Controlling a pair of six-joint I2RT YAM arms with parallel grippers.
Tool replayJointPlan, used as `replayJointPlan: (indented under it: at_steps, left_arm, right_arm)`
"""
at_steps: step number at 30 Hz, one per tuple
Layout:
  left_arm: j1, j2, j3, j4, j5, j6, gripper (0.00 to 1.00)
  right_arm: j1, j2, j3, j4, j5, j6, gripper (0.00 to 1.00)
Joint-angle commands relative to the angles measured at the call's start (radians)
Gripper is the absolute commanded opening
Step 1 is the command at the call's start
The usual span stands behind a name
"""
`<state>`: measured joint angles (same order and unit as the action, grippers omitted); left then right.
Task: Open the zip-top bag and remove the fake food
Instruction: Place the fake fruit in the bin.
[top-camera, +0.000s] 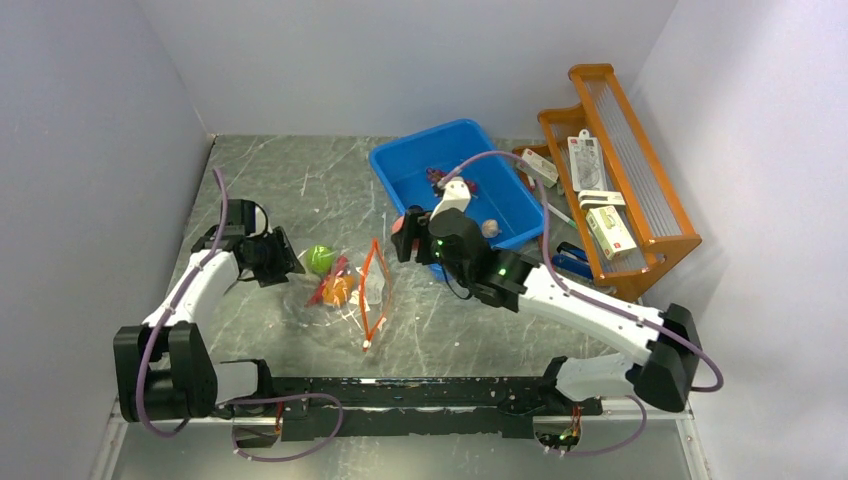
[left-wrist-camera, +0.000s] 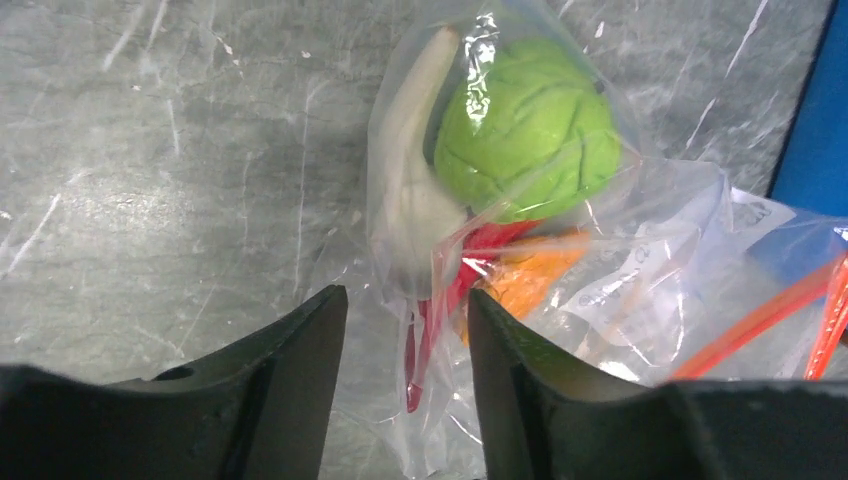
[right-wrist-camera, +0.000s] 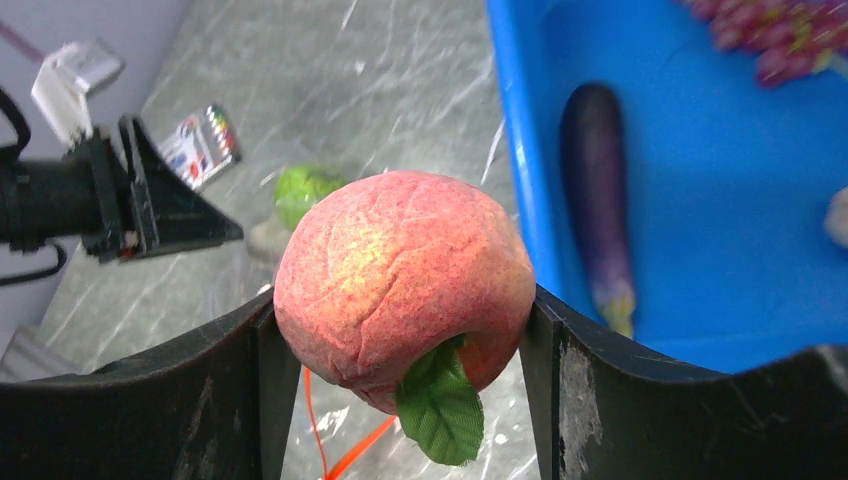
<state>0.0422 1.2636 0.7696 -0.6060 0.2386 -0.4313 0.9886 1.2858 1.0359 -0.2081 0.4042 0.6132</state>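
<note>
The zip-top bag (top-camera: 345, 290) lies on the table, its red-orange zip strip (top-camera: 374, 290) gaping toward the right. Inside it I see a green ball (left-wrist-camera: 530, 125), a beige piece (left-wrist-camera: 410, 170), a red piece (left-wrist-camera: 470, 262) and an orange piece (left-wrist-camera: 525, 275). My left gripper (left-wrist-camera: 405, 300) is open at the bag's closed end, loose plastic lying between its jaws without being pinched. My right gripper (right-wrist-camera: 398, 305) is shut on a pink-red peach (right-wrist-camera: 400, 270) with a green leaf, held above the bag's mouth beside the blue bin (top-camera: 400, 165).
The blue bin (right-wrist-camera: 520, 150) holds a purple eggplant (right-wrist-camera: 595, 190), dark red grapes (right-wrist-camera: 780, 40) and a beige bulb (top-camera: 489, 228). An orange wooden rack (top-camera: 650, 190) with small boxes stands at the far right. A marker pack (right-wrist-camera: 200, 145) lies behind the left gripper.
</note>
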Motion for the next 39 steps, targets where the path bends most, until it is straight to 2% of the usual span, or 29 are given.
replayJointPlan:
  at_steps: [1,9,13,17,20,23,27,39]
  left_arm:
    - [-0.005,-0.060,0.016,-0.008,-0.051,-0.013,0.66]
    - [-0.005,-0.083,0.027,-0.023,-0.090,-0.021,0.77]
    - [-0.005,-0.181,0.015,-0.012,-0.131,-0.032,0.86]
    - [-0.005,-0.247,-0.008,0.009,-0.164,-0.050,0.93]
    - [-0.034,-0.217,-0.002,0.000,-0.154,-0.046,0.94]
    - [-0.035,-0.179,0.025,-0.039,-0.181,-0.052,0.93]
    - [-0.036,-0.191,0.019,-0.032,-0.186,-0.053,0.94]
    - [-0.039,-0.170,0.021,-0.032,-0.166,-0.047,0.92]
  right_arm:
    - [0.001,-0.064,-0.019,0.023,0.199,-0.101,0.47]
    - [-0.006,-0.071,0.014,-0.010,0.341,-0.209,0.47]
    - [-0.010,-0.070,-0.002,0.040,0.353,-0.330,0.49]
    - [-0.051,-0.043,0.003,0.009,0.357,-0.345,0.50]
    - [-0.149,0.004,0.029,-0.072,0.272,-0.313,0.51]
    - [-0.288,0.051,0.058,-0.149,0.096,-0.288,0.52]
    - [-0.380,0.097,0.068,-0.171,-0.040,-0.292,0.52]
    - [-0.423,0.378,0.295,-0.176,-0.315,-0.313,0.54]
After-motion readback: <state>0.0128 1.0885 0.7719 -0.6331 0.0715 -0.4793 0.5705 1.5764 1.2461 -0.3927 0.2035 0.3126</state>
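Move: The right hand already holds the peach up outside the bin's left side; the bin's middle lies about 20 cm ahead of this hand, 14 cm to its right and 19 cm below. In the bin, the eggplant is roughly 13 cm ahead and 6 cm right, the grapes some 25 cm ahead and 14 cm right, and the garlic about 14 cm ahead and 21 cm right. From the left hand the bin's middle is about 21 cm ahead and 35 cm right. Forward and to the right, the right hand carries the peach in over the bin's left side, about 12 cm forward in all; it rises slightly, then sinks some 9 cm, and near the end swings 5 cm back left. Its left side rolls down some 20 degrees and its grip stays shut on the peach. Meanwhile the left fingers, already parting, open wide as that hand rises about 4 cm above the bag and drifts slightly left. ##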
